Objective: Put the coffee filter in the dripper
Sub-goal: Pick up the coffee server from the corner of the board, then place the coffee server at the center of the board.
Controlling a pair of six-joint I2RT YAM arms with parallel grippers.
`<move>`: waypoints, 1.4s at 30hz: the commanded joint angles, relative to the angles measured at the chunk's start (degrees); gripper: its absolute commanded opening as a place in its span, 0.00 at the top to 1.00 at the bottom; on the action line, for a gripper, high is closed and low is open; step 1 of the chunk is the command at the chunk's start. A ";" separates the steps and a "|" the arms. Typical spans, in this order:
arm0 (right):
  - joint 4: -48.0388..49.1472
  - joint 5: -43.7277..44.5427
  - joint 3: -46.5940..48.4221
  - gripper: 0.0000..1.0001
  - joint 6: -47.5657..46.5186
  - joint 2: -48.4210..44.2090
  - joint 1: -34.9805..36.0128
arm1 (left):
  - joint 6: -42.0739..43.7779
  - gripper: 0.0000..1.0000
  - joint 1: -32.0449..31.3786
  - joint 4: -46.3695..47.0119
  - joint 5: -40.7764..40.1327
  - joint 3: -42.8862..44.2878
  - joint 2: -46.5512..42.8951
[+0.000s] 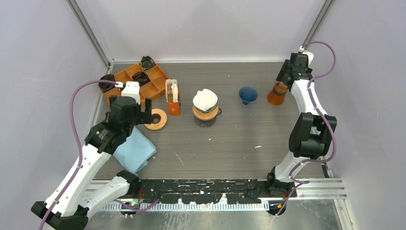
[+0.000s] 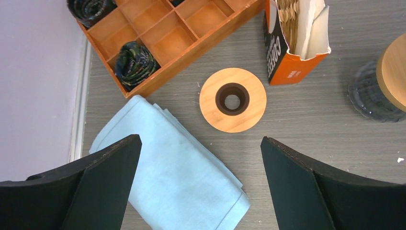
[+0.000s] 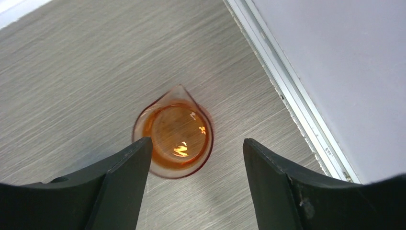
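A white paper coffee filter (image 1: 205, 99) sits on top of a glass carafe (image 1: 206, 117) with a wooden collar, mid-table. The blue ribbed dripper (image 1: 248, 94) stands alone on the table to its right. An orange box (image 1: 173, 98) holding more filters (image 2: 306, 28) is left of the carafe. My left gripper (image 2: 201, 141) hangs open above a folded blue cloth (image 2: 177, 177), with nothing between its fingers. At the far right, my right gripper (image 3: 197, 143) is open above an orange glass beaker (image 3: 174, 139). Its left finger overlaps the beaker's rim in the right wrist view.
A wooden ring (image 2: 232, 99) lies between the cloth and the filter box. A compartmented orange tray (image 1: 139, 79) with dark bundles stands at the back left. A metal rail (image 3: 287, 91) and the wall run close beside the beaker (image 1: 276, 94). The carafe's edge (image 2: 373, 93) shows at the right.
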 commanded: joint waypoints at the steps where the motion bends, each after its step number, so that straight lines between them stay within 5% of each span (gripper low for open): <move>1: 1.02 -2.73 3.81 0.26 1.44 2.13 -1.78 | 0.99 0.01 -0.27 4.09 -3.53 -0.10 -1.95; 17: 0.26 -7.21 4.39 0.61 0.88 9.70 -4.55 | 1.66 0.01 -0.20 5.46 -4.49 -1.25 -3.11; 27: -0.30 -7.27 -0.07 0.99 2.27 5.25 -4.52 | 1.67 0.01 -0.19 6.35 -4.34 -1.91 -3.92; 42: -0.73 -7.74 -19.12 0.99 10.90 -16.01 1.26 | 1.22 0.01 -0.18 7.56 -3.03 -2.83 -2.91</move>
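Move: The right hand is almost over the amber coffee server: its middle lies about 2 cm ahead, 2 cm left and some 13 cm below. The blue cone stands roughly 15 cm to the left of the server and about level with it. The glass dripper stack with its white filter is some 37 cm left of the hand and 8 cm back. From the left hand the server lies far off, around 65 cm right and 18 cm ahead. Down about 7 cm, drifting slightly right and tipping a little, the right hand sinks to the server's rim while its wide-open fingers close and pinch the right side of the glass wall, one finger inside. Keeping that grip, it then draws back some 8 cm and about 5 cm left at the same height, rolling its left side up slightly. ##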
